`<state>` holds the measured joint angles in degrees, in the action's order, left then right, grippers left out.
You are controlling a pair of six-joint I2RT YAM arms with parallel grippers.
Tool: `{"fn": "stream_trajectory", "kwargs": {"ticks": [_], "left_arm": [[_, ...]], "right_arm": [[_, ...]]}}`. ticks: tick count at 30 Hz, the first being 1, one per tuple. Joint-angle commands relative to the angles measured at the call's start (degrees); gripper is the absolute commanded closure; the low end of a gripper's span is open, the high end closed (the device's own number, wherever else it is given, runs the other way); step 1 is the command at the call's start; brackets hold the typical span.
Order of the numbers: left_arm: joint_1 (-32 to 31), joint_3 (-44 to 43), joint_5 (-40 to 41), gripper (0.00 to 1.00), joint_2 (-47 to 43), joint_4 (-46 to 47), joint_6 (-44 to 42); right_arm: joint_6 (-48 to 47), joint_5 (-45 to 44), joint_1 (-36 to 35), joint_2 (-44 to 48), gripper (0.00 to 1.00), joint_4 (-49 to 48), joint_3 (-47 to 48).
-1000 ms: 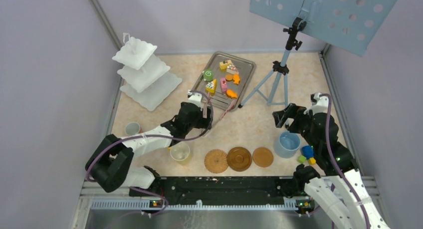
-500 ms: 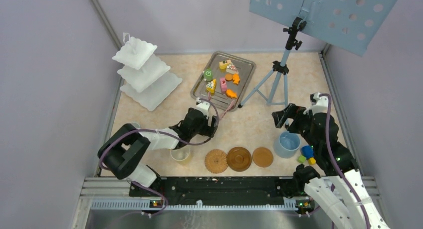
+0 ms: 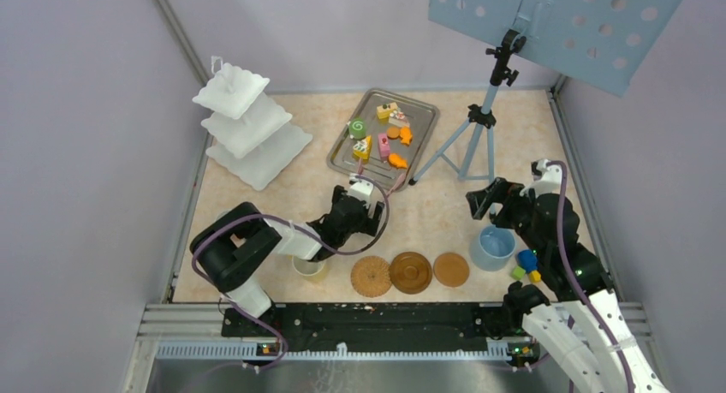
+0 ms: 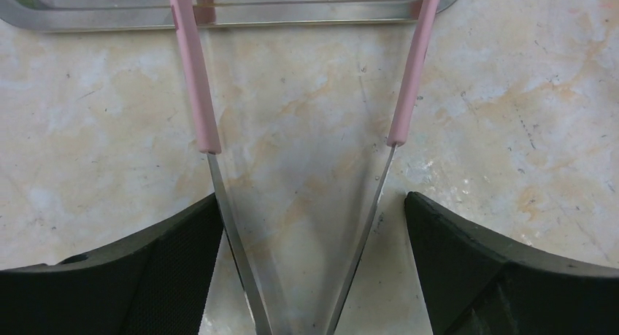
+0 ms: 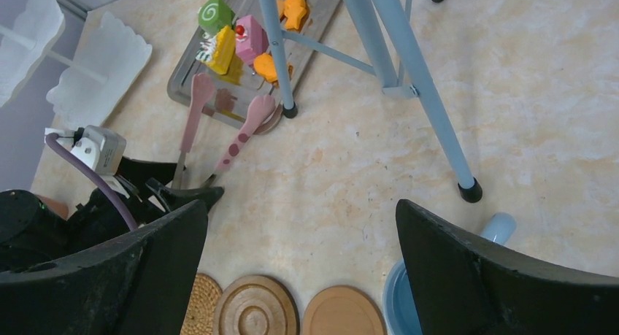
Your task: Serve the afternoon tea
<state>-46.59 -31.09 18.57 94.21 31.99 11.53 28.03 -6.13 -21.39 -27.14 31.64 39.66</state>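
Note:
My left gripper (image 4: 312, 203) is open low over the table, its fingers on either side of the metal handle end of the pink tongs (image 4: 193, 94). The left finger sits against one tong arm; a gap shows at the right finger. The tong tips rest on the front rim of the metal tray (image 3: 424, 119), which holds the green swirl roll (image 5: 214, 14), yellow wedge (image 5: 221, 50), pink slice (image 5: 250, 37) and orange biscuits (image 5: 295, 10). Three brown coasters (image 3: 410, 272) lie in a row near the front. My right gripper (image 5: 303, 207) hangs open and empty above the table beside the blue cup (image 3: 492, 247).
The white three-tier stand (image 3: 248, 128) is at the back left. A pale yellow cup (image 3: 306, 267) sits under my left forearm. A blue tripod (image 3: 479, 132) stands right of the tray. Coloured blocks (image 3: 526, 264) lie by the blue cup.
My left arm has swung right and toward the front, bringing its open gripper down around the tongs' handle end. The right arm has not moved.

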Motion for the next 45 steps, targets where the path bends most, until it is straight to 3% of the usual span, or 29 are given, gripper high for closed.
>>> {"fn": "stream_trajectory", "kwargs": {"ticks": [1, 5, 9, 18, 24, 37, 45], "left_arm": [[-0.53, 1.40, 4.91, 0.04, 1.83, 5.91, -1.61], [-0.52, 1.98, 5.12, 0.06, 3.41, 7.78, -1.67], [-0.67, 2.78, 5.69, 0.15, 3.76, 9.52, -1.75], [-1.05, 2.33, 7.77, 0.32, -4.73, 4.33, -2.34], [-0.96, -2.82, 7.07, 0.38, -9.21, -8.05, -0.31], [-0.24, -26.73, 1.85, 0.44, -17.96, -52.25, 6.39], [5.57, -40.63, -4.72, 0.45, -14.04, -63.24, 4.27]], "right_arm": [[-0.96, 0.23, -0.59, 0.15, 0.02, -2.69, -0.15], [-0.97, 0.19, -0.63, 0.43, 0.02, -2.56, -0.11], [-0.89, 0.06, -0.61, 0.72, 0.02, -2.62, -0.11], [-1.07, -0.34, -0.62, 0.83, 0.02, -2.52, 0.07], [-1.16, -0.45, -0.61, 0.84, 0.02, -2.55, 0.07], [-1.56, 0.70, -0.59, 0.92, 0.02, -2.82, 0.16], [-1.91, 1.51, -0.59, 1.24, 0.02, -3.17, -0.02]]}}
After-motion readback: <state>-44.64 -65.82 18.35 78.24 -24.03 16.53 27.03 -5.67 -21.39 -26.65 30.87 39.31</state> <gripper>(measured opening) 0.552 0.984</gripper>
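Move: The open left fingers already straddle the spread steel arms of the pink paw-tipped tongs, whose middle lies about 2 cm ahead and 1 cm below. The metal tray's middle is about 17 cm ahead and 4 cm right; the cream mug stands some 13 cm back and 12 cm left. The woven coaster lies 17 cm back, 2 cm right. From the right hand the tongs are about 25 cm left, 9 cm ahead and 22 cm lower. Close the left gripper from wide open to just over half, pinching the two steel arms of the tongs from outside, with a small nudge of about 1 cm forward that you then take back. Keeping the tongs squeezed, raise them steeply by some 17 cm off the table and tray rim, wrist held nearly steady. ##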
